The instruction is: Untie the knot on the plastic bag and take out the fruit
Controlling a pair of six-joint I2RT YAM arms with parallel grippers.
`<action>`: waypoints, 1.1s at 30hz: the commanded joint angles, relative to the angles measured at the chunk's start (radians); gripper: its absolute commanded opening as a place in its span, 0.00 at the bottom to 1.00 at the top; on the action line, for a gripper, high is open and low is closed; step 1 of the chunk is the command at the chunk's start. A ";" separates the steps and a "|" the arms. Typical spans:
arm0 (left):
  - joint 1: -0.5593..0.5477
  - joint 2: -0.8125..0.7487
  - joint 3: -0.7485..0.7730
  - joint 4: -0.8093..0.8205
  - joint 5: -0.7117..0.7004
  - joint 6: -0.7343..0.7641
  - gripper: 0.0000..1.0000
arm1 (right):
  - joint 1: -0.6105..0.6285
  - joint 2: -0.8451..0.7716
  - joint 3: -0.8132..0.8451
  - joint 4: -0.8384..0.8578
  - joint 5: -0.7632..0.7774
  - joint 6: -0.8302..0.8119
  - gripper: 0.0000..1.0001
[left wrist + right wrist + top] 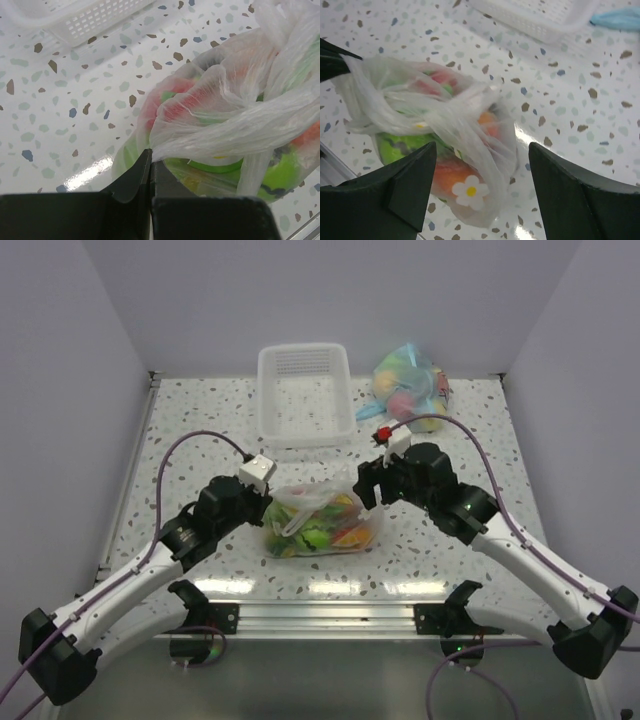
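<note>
The clear plastic bag [322,522] lies on the speckled table between both arms. Fruit shows through it: green pieces [318,537] and orange ones [350,535]. My left gripper [151,155] is shut at the bag's left side, pinching a whitish fold of the plastic that runs into its tips. The twisted neck, the knot [240,125], stretches away from that pinch across the bag's top. My right gripper [482,145] is open and hovers over the bag's right end [470,150], one finger on each side of it, holding nothing. An orange fruit [452,175] lies under a white flower print.
A white basket [305,390] stands behind the bag, at the back middle. A blue-tinted bag of pastel fruit [408,385] lies to the basket's right. The table's metal front rail [320,615] runs between the arm bases.
</note>
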 commanded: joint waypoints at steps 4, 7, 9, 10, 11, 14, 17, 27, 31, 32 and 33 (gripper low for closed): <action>0.007 -0.038 -0.004 0.099 0.067 0.051 0.00 | 0.090 0.182 0.263 -0.081 -0.069 -0.166 0.77; 0.007 -0.041 -0.004 0.099 0.064 0.057 0.00 | 0.119 0.280 0.314 -0.083 -0.070 -0.199 0.76; 0.007 -0.043 -0.003 0.098 0.065 0.057 0.00 | 0.128 0.322 0.320 -0.086 -0.064 -0.213 0.76; 0.007 -0.044 -0.003 0.099 0.068 0.058 0.00 | 0.128 0.348 0.308 -0.081 -0.064 -0.219 0.76; 0.007 -0.046 -0.003 0.098 0.071 0.057 0.00 | 0.130 0.356 0.296 -0.051 -0.043 -0.224 0.76; 0.007 -0.052 -0.003 0.102 0.079 0.057 0.00 | 0.128 0.385 0.257 -0.024 0.007 -0.239 0.75; 0.007 -0.058 -0.004 0.102 0.071 0.051 0.00 | 0.128 0.379 0.228 -0.014 0.074 -0.226 0.69; 0.007 -0.061 0.003 0.072 -0.092 0.016 0.00 | 0.114 0.177 0.063 0.051 0.318 -0.143 0.00; 0.007 -0.069 0.003 0.079 -0.168 -0.021 0.00 | 0.101 0.039 0.024 0.072 0.632 0.022 0.00; 0.007 -0.064 0.006 0.092 -0.180 -0.047 0.00 | 0.087 0.006 0.016 0.078 0.728 0.117 0.00; 0.010 -0.058 0.011 0.093 -0.217 -0.064 0.00 | 0.079 -0.023 -0.005 0.086 0.761 0.159 0.00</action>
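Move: The gathered white plastic on top of the fruit bag, which the open right hand goes for, lies about 6 cm to its left, 2 cm ahead and 5 cm below. From that hand, the fruit in the bag sits roughly 11 cm left, 7 cm back and 15 cm lower, and the white basket is some 14 cm left and 24 cm ahead. From the left hand, the gathered plastic is about 15 cm right, 4 cm ahead and about level. The bag's gathered plastic is newly pinched by the right hand: it swings about 8 cm left, arching up 4 cm before dropping some 9 cm, then shuts its wide-open fingers while easing back right. Closed, it pulls right and about 5 cm up, turning clockwise some 25 degrees. The left hand keeps its pinch on the other end, rising about 1.5 cm. ##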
